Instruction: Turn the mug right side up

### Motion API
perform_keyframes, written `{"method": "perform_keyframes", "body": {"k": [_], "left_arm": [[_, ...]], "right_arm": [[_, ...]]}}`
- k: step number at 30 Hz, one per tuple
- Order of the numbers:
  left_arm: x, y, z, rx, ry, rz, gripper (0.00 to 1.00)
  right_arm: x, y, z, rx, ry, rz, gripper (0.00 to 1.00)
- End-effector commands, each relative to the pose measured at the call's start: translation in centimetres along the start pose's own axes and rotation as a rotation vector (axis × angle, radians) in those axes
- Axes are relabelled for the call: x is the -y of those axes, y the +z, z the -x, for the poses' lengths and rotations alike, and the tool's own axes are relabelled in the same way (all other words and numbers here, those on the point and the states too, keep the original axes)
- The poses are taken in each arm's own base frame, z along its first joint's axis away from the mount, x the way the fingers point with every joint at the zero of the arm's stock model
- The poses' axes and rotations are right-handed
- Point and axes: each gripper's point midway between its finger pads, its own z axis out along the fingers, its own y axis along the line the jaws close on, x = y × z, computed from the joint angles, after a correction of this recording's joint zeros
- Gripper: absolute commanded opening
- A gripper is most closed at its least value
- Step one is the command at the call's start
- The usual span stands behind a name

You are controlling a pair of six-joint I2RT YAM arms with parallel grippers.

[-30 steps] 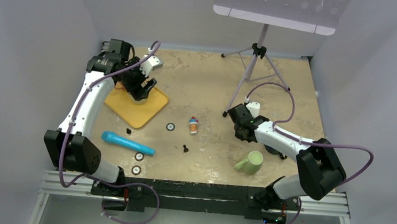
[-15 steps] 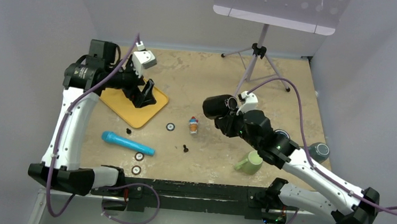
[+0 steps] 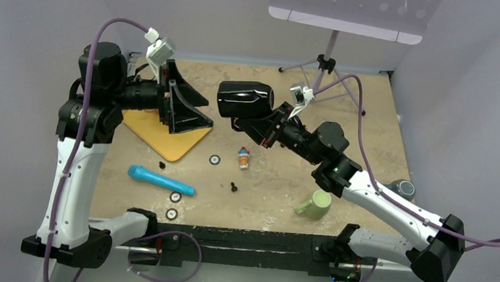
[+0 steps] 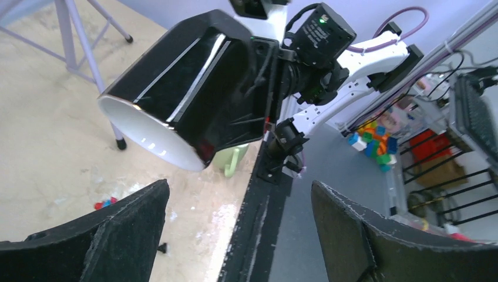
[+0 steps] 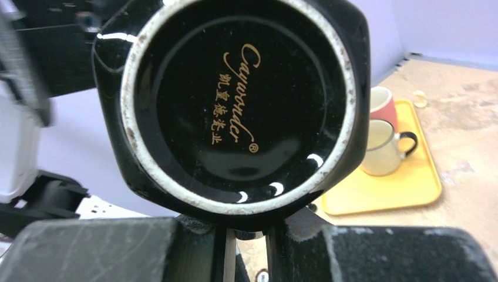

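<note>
A black mug (image 3: 245, 100) with a white inside hangs in the air on its side, mouth toward the left. My right gripper (image 3: 272, 126) is shut on its handle side. In the right wrist view the mug's base (image 5: 235, 100) fills the frame above my right gripper (image 5: 249, 229). My left gripper (image 3: 189, 106) is open and empty, raised above the tray and facing the mug a short way off. In the left wrist view the mug (image 4: 194, 100) shows above the open left gripper (image 4: 241, 235).
A yellow tray (image 3: 166, 141) at the back left holds a red mug (image 5: 382, 100) and a white mug (image 5: 382, 147). A green mug (image 3: 315, 204) lies at the front right. A blue tool (image 3: 161, 180), a small toy (image 3: 243, 158), a dark mug (image 3: 403, 189) and a tripod (image 3: 324, 66) are also on the table.
My right arm has lifted the black mug up and to the left. My left arm has risen off the tray and turned its open gripper toward the mug.
</note>
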Motion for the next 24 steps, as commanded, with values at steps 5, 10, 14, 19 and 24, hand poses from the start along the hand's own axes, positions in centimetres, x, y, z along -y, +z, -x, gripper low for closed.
{"method": "perform_keyframes", "body": {"k": [5, 10, 14, 19, 24], "left_arm": [[-0.5, 1.0, 1.1, 0.006, -0.08, -0.02, 0.91], [1.1, 1.2, 1.7, 0.019, -0.068, -0.09, 0.77], [1.7, 1.6, 1.5, 0.009, -0.084, -0.123, 0.6], [1.3, 2.1, 1.5, 0.014, -0.116, -0.131, 0.22], [-3.8, 0.3, -0.8, -0.076, -0.019, 0.243, 0.0]], "right_arm": [[-7.8, 0.3, 7.2, 0.19, -0.047, 0.27, 0.0], [-7.9, 1.7, 6.5, 0.159, -0.042, 0.285, 0.0], [-8.2, 2.6, 6.4, 0.146, -0.039, 0.3, 0.0], [-8.0, 4.0, 5.3, 0.106, -0.029, 0.315, 0.0], [-3.4, 5.7, 2.2, -0.038, -0.023, 0.093, 0.55]]}}
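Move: The black mug lies on its side in the air, held by its handle in the right hand, mouth towards the left hand. Its middle is about 8 cm right and 3 cm ahead of the left hand, roughly level, and some 4 cm ahead of the right hand, 1 cm left and 2 cm up. From the left hand, the yellow tray is 18 cm ahead, 15 cm left, 45 cm down; the white mug on it is 18 cm ahead, 12 cm left, 40 cm down. The right hand carries the black mug about 5 cm left and 3 up; left fingers close, pinching its rim. ##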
